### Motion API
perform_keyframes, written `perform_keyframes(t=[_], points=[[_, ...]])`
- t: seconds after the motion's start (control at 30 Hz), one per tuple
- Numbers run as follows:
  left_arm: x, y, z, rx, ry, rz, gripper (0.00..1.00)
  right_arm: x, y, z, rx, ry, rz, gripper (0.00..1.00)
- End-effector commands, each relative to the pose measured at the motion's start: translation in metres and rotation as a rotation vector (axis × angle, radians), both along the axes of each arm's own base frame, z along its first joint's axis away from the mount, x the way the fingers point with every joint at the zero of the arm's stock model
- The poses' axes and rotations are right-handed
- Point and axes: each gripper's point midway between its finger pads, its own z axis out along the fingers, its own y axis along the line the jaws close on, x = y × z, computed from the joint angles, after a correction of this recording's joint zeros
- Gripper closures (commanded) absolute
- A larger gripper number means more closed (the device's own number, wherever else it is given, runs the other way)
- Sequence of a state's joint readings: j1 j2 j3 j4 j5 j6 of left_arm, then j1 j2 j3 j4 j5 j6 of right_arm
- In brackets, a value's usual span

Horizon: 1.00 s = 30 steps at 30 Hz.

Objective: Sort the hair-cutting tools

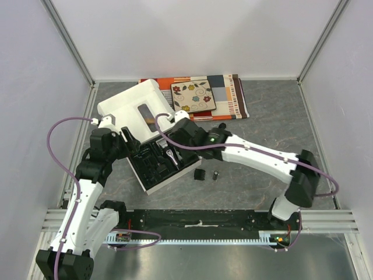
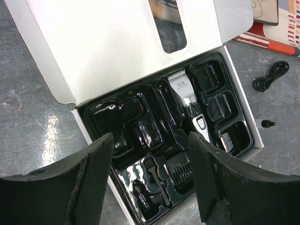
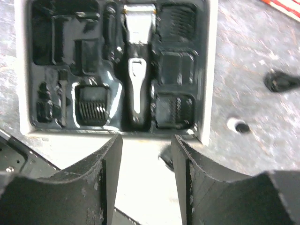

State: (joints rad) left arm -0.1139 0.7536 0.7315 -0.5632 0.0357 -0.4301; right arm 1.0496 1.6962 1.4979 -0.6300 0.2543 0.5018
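The black-and-silver hair clipper [image 3: 135, 70] [image 2: 187, 100] [image 1: 171, 156] lies in the middle slot of a black tray inside the open white box [image 1: 152, 188]. Black comb guards [image 3: 92, 101] [image 2: 182, 172] and a small brush [image 2: 157, 181] fill other slots. Two small black parts [image 1: 200, 174] [image 1: 215, 174] rest on the table beside the box, and a coiled cord [image 2: 270, 76] lies farther off. My left gripper [image 2: 150, 161] [image 1: 133, 144] hangs open above the tray's corner. Over the black tray, my right gripper [image 3: 146, 145] [image 1: 165, 121] is open, with nothing between its fingers.
The box's lid [image 1: 131, 105] lies folded back toward the far left. A flowered tile [image 1: 193, 96] sits on a striped cloth [image 1: 233, 96] at the back. White walls enclose the grey table [image 1: 274, 116]. A small black cylinder [image 2: 267, 123] lies right of the box.
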Motion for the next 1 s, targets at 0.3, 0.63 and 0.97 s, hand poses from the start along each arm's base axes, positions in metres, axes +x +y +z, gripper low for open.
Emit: perform_keyframes(t=[0.3, 0.63, 0.97], points=[[0.002, -0.005, 0.009, -0.033, -0.038, -0.002, 0.28, -0.051, -0.123, -0.04, -0.081, 0.047, -0.245, 0.43], [0.002, -0.006, 0.008, -0.035, -0.033, -0.009, 0.28, -0.062, -0.146, -0.067, -0.095, 0.072, -0.305, 0.42], [0.001, -0.008, 0.008, -0.039, -0.034, -0.019, 0.28, -0.057, -0.137, -0.085, -0.111, 0.079, -0.315, 0.44]])
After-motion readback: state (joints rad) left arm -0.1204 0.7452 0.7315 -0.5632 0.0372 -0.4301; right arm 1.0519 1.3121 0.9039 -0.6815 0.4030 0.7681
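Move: The right hand, empty and half open over the box, is about to go for the small black bottle, about 15 cm to its right, 7 cm back and 13 cm below. The comb attachment lies 9 cm right and 7 cm back. The white bottle stands about 13 cm right and 2 cm ahead; the clipper, already in the box, is about 3 cm left and 2 cm ahead. From the left hand, the black bottle is roughly 32 cm right and 9 cm back. Rightwards and back, the right hand swings away from the clipper and out of the box area to the black bottle, some 15 cm across and 6 cm back, sinking about 8 cm on the way. The wrist turns clockwise by roughly 15 degrees and the fingers stay half open; at the end only the sinking goes on, with the tips still short of the bottle. ##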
